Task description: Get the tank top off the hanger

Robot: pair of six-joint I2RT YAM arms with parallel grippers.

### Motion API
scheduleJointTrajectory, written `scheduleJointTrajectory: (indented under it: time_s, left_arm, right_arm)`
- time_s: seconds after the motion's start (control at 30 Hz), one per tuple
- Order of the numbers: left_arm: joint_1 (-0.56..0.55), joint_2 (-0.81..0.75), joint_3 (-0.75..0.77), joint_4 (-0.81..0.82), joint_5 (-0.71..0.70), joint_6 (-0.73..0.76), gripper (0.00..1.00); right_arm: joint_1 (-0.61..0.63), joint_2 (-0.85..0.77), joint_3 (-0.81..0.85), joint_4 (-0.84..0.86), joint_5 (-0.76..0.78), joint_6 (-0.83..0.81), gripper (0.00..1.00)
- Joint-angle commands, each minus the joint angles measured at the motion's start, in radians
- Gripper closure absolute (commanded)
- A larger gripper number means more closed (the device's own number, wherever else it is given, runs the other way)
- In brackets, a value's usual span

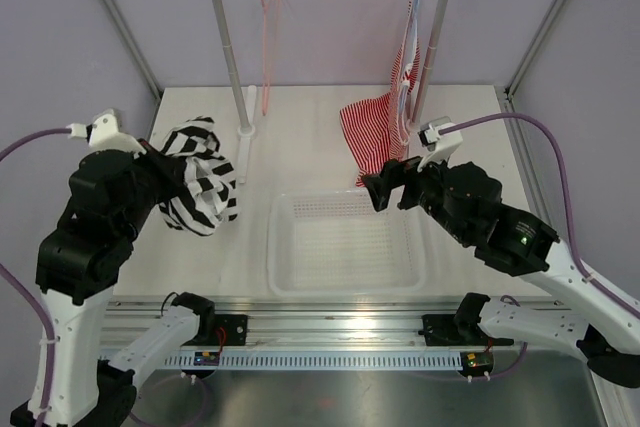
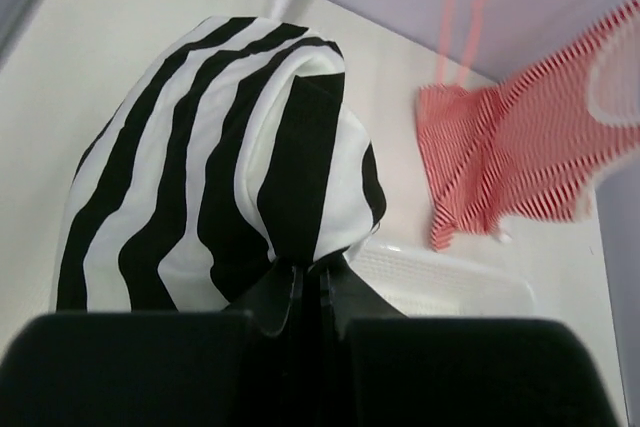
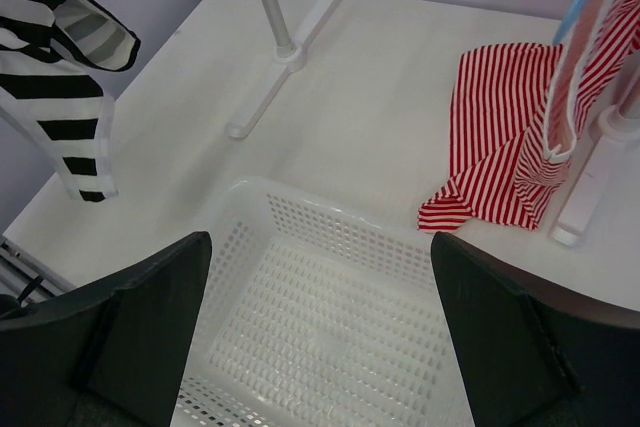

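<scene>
The black-and-white striped tank top (image 1: 200, 179) hangs bunched above the table's left side, apart from the hanger. My left gripper (image 1: 163, 161) is shut on the cloth; in the left wrist view the fingers pinch a fold of the tank top (image 2: 220, 157) at the left gripper (image 2: 310, 272). The thin pink hanger (image 1: 268, 27) hangs bare from the rail at the back left. My right gripper (image 1: 385, 187) stands open and empty over the basket's far right corner, well away from the tank top (image 3: 50, 67). In its own view the right gripper (image 3: 320, 242) has nothing between its jaws.
A white perforated basket (image 1: 345, 199) sits at the table's front middle. A red-and-white striped top (image 1: 375, 132) hangs from a pale blue hanger (image 1: 415, 7) at the rail's right end, its hem lying on the table. The rack's posts (image 1: 230, 47) stand at the back.
</scene>
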Motion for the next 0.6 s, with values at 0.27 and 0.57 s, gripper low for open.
scheduleJointTrajectory:
  time_s: [0.27, 0.57]
  left_arm:
    - [-0.124, 0.138, 0.066, -0.017, 0.518, 0.130, 1.00]
    - [-0.384, 0.247, 0.034, 0.066, 0.472, 0.050, 1.00]
  right_arm:
    - [-0.005, -0.080, 0.118, -0.100, 0.168, -0.036, 0.01]
    - [-0.003, -0.109, 0.144, -0.138, 0.188, -0.030, 0.00]
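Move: The left hand already holds the bundled black-and-white tank top high up; the white basket's middle lies about 31 cm to its right, level with it fore-and-aft, some 34 cm below. The red striped top hangs roughly 22 cm ahead and 41 cm right, some 14 cm lower, and the rack's left foot stands about 24 cm ahead, 7 cm right. From the right hand the basket is about 8 cm left, 2 cm back, 32 cm below. With its fingers still shut on the black-and-white tank top, the left arm swings it briskly to the right towards the basket, about 15 cm, sinking a little on the way while the wrist turns some 45 degrees clockwise and tips slightly down. Meanwhile the right hand, empty and wide open, clears away to its right and up, with a small clockwise turn. ##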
